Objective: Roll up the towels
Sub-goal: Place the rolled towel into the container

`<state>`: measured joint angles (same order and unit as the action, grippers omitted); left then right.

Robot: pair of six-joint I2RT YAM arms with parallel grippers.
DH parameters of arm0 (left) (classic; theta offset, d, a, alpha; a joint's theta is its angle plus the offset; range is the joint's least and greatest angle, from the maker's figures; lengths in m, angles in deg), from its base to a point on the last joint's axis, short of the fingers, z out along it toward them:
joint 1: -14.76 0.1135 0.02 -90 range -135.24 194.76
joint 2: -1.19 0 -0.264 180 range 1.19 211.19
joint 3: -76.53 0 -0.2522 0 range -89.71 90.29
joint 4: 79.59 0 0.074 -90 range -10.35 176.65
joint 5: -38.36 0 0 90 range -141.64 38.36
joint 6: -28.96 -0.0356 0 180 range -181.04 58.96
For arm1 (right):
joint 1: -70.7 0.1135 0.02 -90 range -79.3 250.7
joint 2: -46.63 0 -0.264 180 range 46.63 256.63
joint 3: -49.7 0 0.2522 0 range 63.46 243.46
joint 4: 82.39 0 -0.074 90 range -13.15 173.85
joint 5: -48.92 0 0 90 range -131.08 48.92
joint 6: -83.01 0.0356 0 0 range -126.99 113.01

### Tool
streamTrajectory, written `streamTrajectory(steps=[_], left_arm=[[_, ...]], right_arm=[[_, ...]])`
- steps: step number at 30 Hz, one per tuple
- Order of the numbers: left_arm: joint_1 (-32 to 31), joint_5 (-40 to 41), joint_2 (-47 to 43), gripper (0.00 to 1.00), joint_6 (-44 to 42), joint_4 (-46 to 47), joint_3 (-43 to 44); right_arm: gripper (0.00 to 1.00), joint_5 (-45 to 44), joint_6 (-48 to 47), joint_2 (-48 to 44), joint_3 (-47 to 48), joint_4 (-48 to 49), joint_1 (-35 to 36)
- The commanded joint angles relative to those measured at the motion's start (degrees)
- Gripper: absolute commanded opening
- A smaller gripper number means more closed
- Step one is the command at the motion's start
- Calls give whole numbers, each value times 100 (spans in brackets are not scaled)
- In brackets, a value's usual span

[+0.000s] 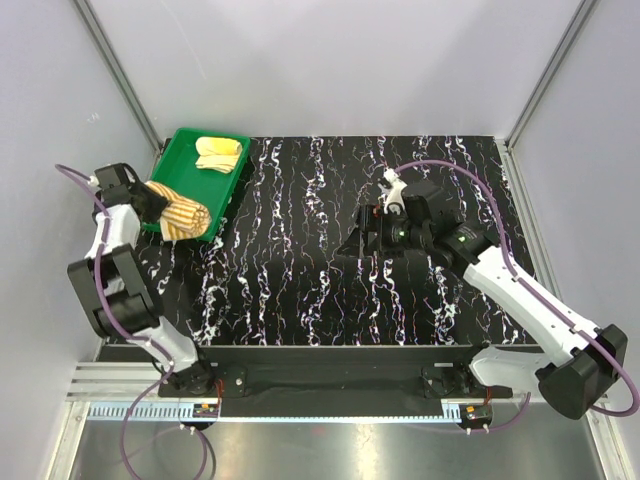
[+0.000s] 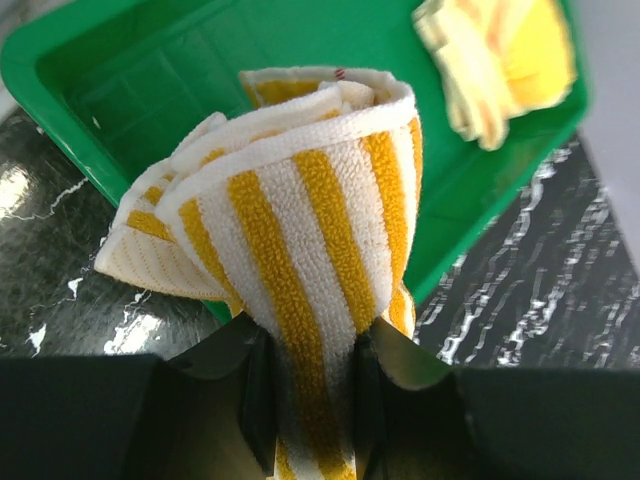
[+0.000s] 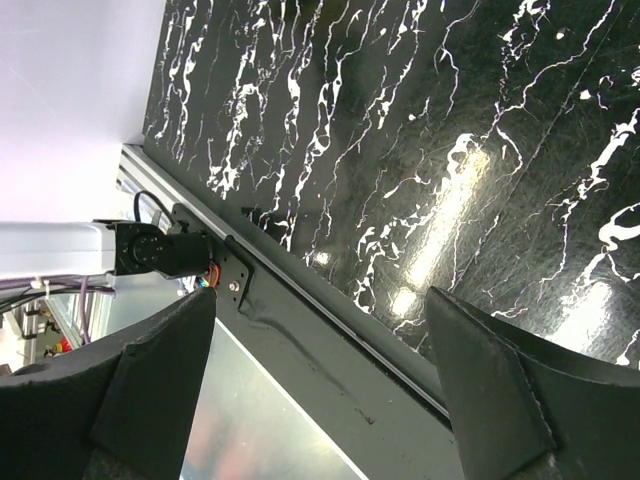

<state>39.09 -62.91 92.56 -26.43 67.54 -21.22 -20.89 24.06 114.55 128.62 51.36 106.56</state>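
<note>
A rolled orange-and-cream striped towel [image 1: 186,217] hangs over the near rim of the green tray [image 1: 178,147], with my left gripper [image 1: 155,203] shut on one end of it. In the left wrist view the striped towel [image 2: 300,210] fills the middle, pinched between my left gripper's [image 2: 305,385] jaws. A rolled pale yellow towel [image 1: 218,154] lies inside the tray at its far end, and the same pale yellow towel [image 2: 500,60] shows at the top right of that wrist view. My right gripper [image 1: 362,240] hovers open over the table's middle; in the right wrist view this gripper [image 3: 320,385] holds nothing.
The black marbled table [image 1: 330,290] stretches between the arms. The green tray [image 2: 130,80] sits at the table's far left corner by the frame post. The table's front rail [image 3: 330,340] shows under my right gripper.
</note>
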Motion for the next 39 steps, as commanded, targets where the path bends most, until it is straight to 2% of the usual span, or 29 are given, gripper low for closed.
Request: streamTrajectory(steps=[1, 8, 18, 27, 31, 35, 39], left_arm=[[-52, -175, 494, 0, 151, 408, 472], [-342, -77, 1523, 0, 318, 461, 1465], [-913, 546, 2744, 0, 775, 856, 2590], [-1291, 1530, 3114, 0, 1179, 1682, 2643], [-1335, 1663, 3238, 0, 1425, 2200, 2469], [-1388, 1714, 3343, 0, 1654, 3403, 2151], [-1476, 1778, 3650, 0, 1671, 3835, 2134]], right_arm=[[92, -32, -178, 37, -21, 147, 35], [92, -111, -257, 204, -118, 199, 35], [92, -348, -608, 529, -57, 102, 9], [92, -357, -697, 793, -83, 138, -70], [92, -296, -670, 898, -118, 234, -70], [92, -252, -653, 1048, -180, 322, -87], [92, -243, -661, 1188, -189, 384, -88]])
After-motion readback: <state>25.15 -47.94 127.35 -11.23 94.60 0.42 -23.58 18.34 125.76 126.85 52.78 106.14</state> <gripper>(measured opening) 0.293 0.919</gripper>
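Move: My left hand already holds the rolled towel over the near end of the green container, whose middle lies about 13 cm ahead, 3 cm to the right and some 13 cm below. The yellow folded towel in its far end is roughly 25 cm ahead, 7 cm right and 12 cm below that hand. From my empty right hand, the container's middle is about 32 cm ahead, 52 cm left and 22 cm lower. Keeping its grip on the rolled towel, my left hand first dips about 4 cm, then carries it some 19 cm forward along the container towards the yellow folded towel, easing slightly right and a little lower; near the end the fingers tip up about 10 degrees. My right hand, wide open and empty, sinks roughly 8 cm over bare table, rolling its left side down slightly. ##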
